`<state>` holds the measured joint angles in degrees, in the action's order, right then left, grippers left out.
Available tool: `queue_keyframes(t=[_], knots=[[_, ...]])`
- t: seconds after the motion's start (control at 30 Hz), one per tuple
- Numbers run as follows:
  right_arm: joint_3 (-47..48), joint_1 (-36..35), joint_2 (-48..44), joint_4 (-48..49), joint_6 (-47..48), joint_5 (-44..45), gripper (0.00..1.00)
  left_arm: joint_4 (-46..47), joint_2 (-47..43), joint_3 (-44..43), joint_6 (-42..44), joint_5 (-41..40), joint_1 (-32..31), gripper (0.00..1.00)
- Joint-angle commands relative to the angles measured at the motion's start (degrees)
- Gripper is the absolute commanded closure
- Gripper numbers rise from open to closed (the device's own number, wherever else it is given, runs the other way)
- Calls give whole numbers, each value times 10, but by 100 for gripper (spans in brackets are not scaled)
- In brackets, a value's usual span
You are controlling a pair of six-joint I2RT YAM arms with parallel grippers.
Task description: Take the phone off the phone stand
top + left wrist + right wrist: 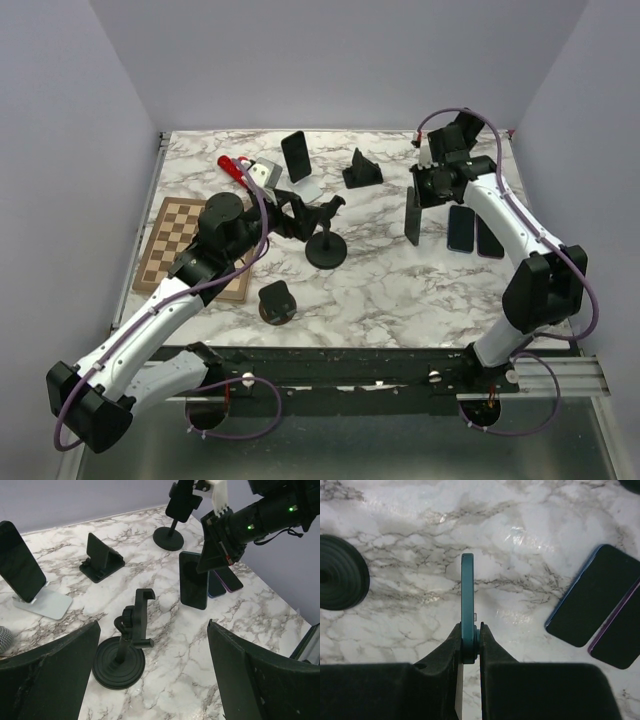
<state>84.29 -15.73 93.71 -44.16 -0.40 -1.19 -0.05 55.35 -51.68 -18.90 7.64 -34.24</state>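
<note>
My right gripper (470, 627) is shut on the top edge of a teal phone (467, 595), which hangs upright with its lower edge well above the marble. From above, the phone (412, 217) stands clear of every stand, just left of two phones lying flat. My left gripper (153, 625) is open, with its fingers (50, 675) wide apart and nothing between them. It hovers over an empty black clamp stand (122, 655) on a round base (326, 251). Another dark phone (20, 562) leans on a white stand (47, 604) at the back left.
Two phones (460, 228) (489, 237) lie flat at the right. A black wedge stand (362, 170) sits at the back, and a small round stand (277, 302) sits near the front. A chessboard (165, 235) and a red microphone (233, 168) are on the left. A further stand (169, 537) stands far back.
</note>
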Motion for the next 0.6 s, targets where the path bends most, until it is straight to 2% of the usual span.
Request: queue_keyframes(t=[0.0, 0.1, 0.27, 0.47, 0.57], knots=[[35, 21, 31, -87, 9, -70, 99, 2, -23, -3, 0, 7, -14, 5], [48, 79, 62, -97, 10, -158, 99, 5, -36, -3, -3, 13, -15, 4], [53, 124, 103, -92, 20, -223, 99, 4, -46, -1, 7, -2, -25, 5], [81, 141, 176, -101, 40, -218, 99, 1, -37, -8, 3, 15, -30, 5], [90, 148, 220, -103, 44, -187, 99, 1, -47, 0, 28, -25, -40, 5]])
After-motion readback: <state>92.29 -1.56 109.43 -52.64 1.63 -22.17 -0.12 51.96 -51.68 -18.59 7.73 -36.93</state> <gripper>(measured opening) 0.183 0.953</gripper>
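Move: The right hand already holds the phone, hanging from its fingers. The bare table spot it is going to, beside the two laid phones, lies about 6 cm right, 1 cm back and 16 cm below. The blue phone is some 14 cm right and 1 cm back, the purple phone 22 cm right and 3 cm back. The empty wedge stand is 15 cm ahead and 12 cm left. From the left hand, that spot is roughly 19 cm ahead, 34 cm right and 32 cm down. Lower the right hand about 6 cm towards the bare marble left of the blue phone, shifting it some 4 cm right on the way and keeping the pinch on the phone. As it sinks, tip the fingers further down and raise the hand's left side, some 25 degrees in all. Draw the empty left gripper back and up about 3 cm, fingers still open. ##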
